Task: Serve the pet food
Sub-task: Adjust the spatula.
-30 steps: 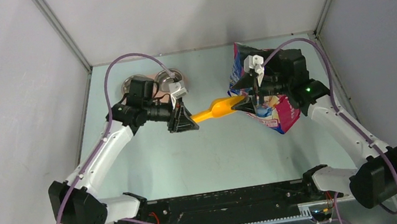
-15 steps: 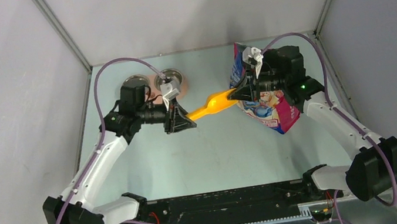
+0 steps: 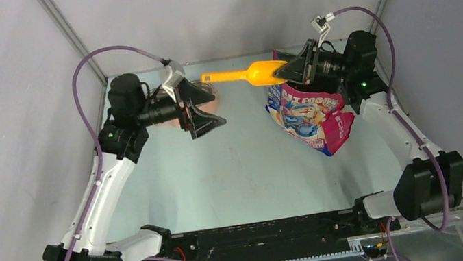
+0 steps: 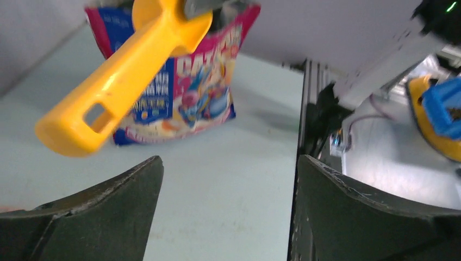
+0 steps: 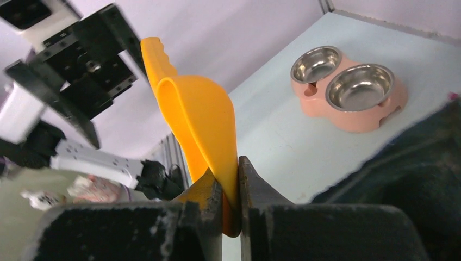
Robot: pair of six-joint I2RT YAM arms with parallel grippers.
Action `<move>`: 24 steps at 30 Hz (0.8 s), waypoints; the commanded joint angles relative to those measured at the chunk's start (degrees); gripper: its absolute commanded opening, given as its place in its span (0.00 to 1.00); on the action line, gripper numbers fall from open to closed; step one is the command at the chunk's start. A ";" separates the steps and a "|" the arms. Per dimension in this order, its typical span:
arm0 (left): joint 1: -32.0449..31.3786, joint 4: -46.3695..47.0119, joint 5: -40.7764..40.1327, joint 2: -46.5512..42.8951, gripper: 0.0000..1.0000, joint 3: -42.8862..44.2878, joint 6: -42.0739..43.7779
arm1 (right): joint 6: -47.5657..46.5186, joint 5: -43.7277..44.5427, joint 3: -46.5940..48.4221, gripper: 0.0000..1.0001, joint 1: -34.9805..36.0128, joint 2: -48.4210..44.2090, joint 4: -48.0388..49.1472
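Note:
The pet food bag, glossy blue and pink with a cartoon cat, lies at the right of the table; it also shows in the left wrist view as the bag. No kibble shows. My right gripper is raised above the bag's top and shut on the bowl rim of the orange scoop, whose handle points left. In the right wrist view the gripper pinches the scoop edge-on. My left gripper hangs open just below the handle, apart from it. Nothing is between its fingers.
The pink double steel-bowl feeder stands at the back of the table, both bowls bare; from above my left gripper hides most of it. Grey walls close in the back and sides. The black base rail runs along the near edge.
My right gripper shut on the scoop's bowl. My left gripper then let go of the handle and opened. The right arm lifted the scoop up and back.

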 commanded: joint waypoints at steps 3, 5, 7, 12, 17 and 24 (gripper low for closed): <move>0.32 30.52 -1.48 1.66 1.00 -7.15 -34.26 | 11.14 0.56 1.94 0.00 -2.21 1.59 4.41; 0.41 38.47 -3.08 1.72 1.00 -10.89 -42.51 | 9.52 0.62 1.99 0.00 -2.25 1.11 2.65; 0.99 41.63 -4.91 1.70 1.00 -12.83 -47.53 | 8.34 0.36 1.95 0.00 -2.57 0.56 1.35; 3.52 45.46 -8.70 1.45 1.00 -16.18 -52.95 | 3.76 0.24 1.93 0.00 -4.02 -2.29 -2.69; 4.79 46.98 -9.48 1.19 1.00 -18.26 -55.10 | -1.34 2.80 1.94 0.00 -3.74 -2.56 -7.61; 4.67 46.15 -8.12 1.86 1.00 -17.85 -54.74 | -2.75 0.07 1.95 0.00 -1.22 0.98 -8.10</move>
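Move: Ahead of the open left hand, the spatula's handle hangs about 9 cm farther out, some 5 cm to the right and roughly 4 cm higher. The right hand holds the spatula by its scoop, so from there the handle is level ahead, about 15 cm left and 3 cm up. From the left hand the bowls sit some 28 cm ahead, 13 cm left and 32 cm below; the pet food bag's middle is about 6 cm ahead of the right hand, 8 cm right and 23 cm below. Swinging forward about 6 cm towards the free end of the spatula's handle, the wide-open left hand first bobs up almost 3 cm, then sinks back, rolling its forward side down some 30 degrees while its fingertips tip upward. The right hand keeps its pinch on the scoop, easing about 2 cm forward, then partly back, drifting some 2 cm right and slightly down. ##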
